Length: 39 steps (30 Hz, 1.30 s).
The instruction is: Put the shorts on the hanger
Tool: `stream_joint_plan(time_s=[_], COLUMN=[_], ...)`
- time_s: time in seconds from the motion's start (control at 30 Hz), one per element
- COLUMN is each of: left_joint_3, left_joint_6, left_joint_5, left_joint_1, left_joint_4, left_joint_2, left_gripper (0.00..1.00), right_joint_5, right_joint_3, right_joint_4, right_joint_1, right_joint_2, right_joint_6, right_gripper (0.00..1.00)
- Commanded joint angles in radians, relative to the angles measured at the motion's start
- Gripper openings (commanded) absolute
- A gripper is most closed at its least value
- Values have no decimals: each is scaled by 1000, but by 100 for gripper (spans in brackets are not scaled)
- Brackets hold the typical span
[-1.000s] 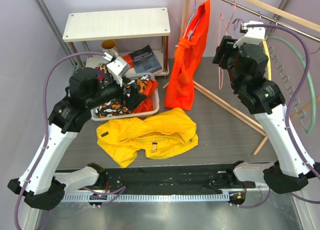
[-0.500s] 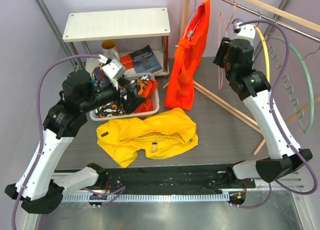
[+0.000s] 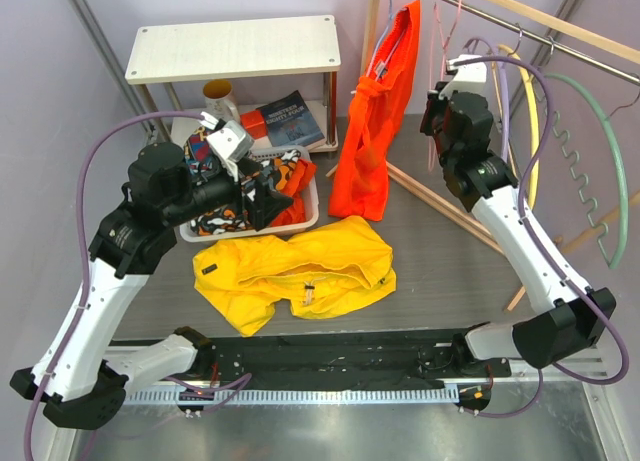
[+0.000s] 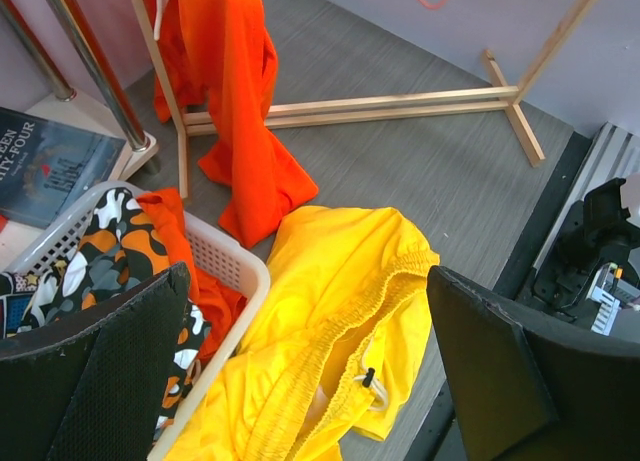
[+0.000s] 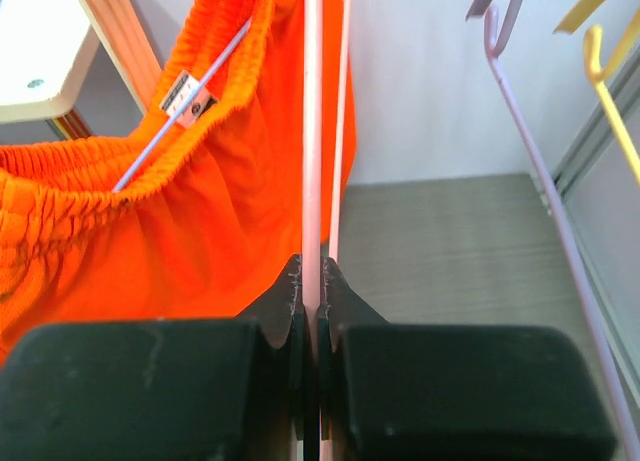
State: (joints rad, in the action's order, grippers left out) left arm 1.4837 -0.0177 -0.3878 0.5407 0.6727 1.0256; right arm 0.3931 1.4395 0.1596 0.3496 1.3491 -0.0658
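Observation:
The yellow shorts (image 3: 300, 266) lie crumpled on the table in front of the basket, and their white drawstring (image 4: 365, 376) shows in the left wrist view. The pale pink hanger (image 3: 436, 76) hangs from the rail beside the orange garment. My right gripper (image 3: 434, 116) is shut on one thin pink bar of the hanger (image 5: 311, 131), which is pinched between the fingertips (image 5: 311, 281). My left gripper (image 3: 262, 196) hovers wide open over the basket's edge and the shorts (image 4: 330, 311), holding nothing.
An orange garment (image 3: 380, 111) hangs on the wooden rack, whose foot (image 3: 460, 216) crosses the floor. A white basket (image 4: 235, 271) holds patterned cloth. Lilac (image 5: 530, 151) and yellow (image 5: 610, 111) hangers hang to the right. A small shelf (image 3: 235, 46) stands at the back.
My right arm swung left and down, and its jaws closed on the pink hanger bar. The left arm shifted slightly and stayed open.

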Motion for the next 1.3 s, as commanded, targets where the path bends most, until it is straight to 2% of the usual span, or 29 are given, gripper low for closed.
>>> stream_joint_plan(time_s=[0.0,0.17,0.33,0.63,0.77,1.0,1.1,1.13,1.17,1.2,1.23,1.27], left_joint_3=[1,1,-3,-84,-147,-241,-250,-250,-250,-247,-246,-244], left_joint_6=[10,12,10,13,13,48,102,122,133,157,186,200], left_joint_5=[-10,-6,-5,38,41,44,-19,-83,-132,-185,-297,-313], left_joint_1=[-5,-5,-4,-16,-24,-38,-57,-80,-102,-129,-175,-188], left_joint_4=[-48,-47,-41,-13,-22,-32,-27,-27,-28,-28,-24,-16], left_joint_2=[2,10,14,-8,-42,-114,-134,-145,-148,-153,-166,-177], left_gripper=[100,100,100,100,100,100,100,100,100,100,100,100], right_joint_5=[12,-3,-106,-381,-508,-588,-758,-804,-847,-931,-962,-990], right_joint_3=[-48,-128,-160,-174,-195,-206,-217,-220,-218,-191,-168,-140], right_joint_4=[-262,-374,-353,-42,145,446,546,569,596,625,686,719], right_joint_1=[-1,-1,-1,0,-1,0,-1,0,-1,2,-1,0], right_joint_2=[-64,-105,-160,-349,-461,-669,-722,-729,-720,-702,-680,-607], right_joint_6=[61,118,127,70,121,228,377,408,501,532,555,573], right_gripper=[1,1,1,1,1,1,1,1,1,1,1,1])
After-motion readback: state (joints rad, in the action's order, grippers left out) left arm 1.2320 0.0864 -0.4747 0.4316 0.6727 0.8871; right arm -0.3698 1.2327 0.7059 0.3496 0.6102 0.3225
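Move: The right hand already pinches the pink hanger, which reaches forward from its fingers. The yellow shorts meant for it lie on the table some 20 cm back, 30 cm left and nearly 40 cm below. The hanging orange shorts are about 5 cm ahead and 13 cm left, middle 10 cm lower; the purple hanger is 5 cm ahead, 12 cm right, near hand height. From the left hand the yellow shorts lie about 2 cm ahead, 8 cm right and nearly 40 cm below. Keeping its fingers shut on the pink hanger, the right hand first rises about 5 cm, tipping slightly up and beginning to draw back to take it clear of the rod, then sweeps back to some 25 cm in all, sinking to near its starting height as it swings about 40 degrees counter-clockwise, so that the hanger points forward and left over the table, nearer the yellow shorts. The left hand, empty and wide open, sinks about 7 cm above the yellow shorts and drifts a little left. ##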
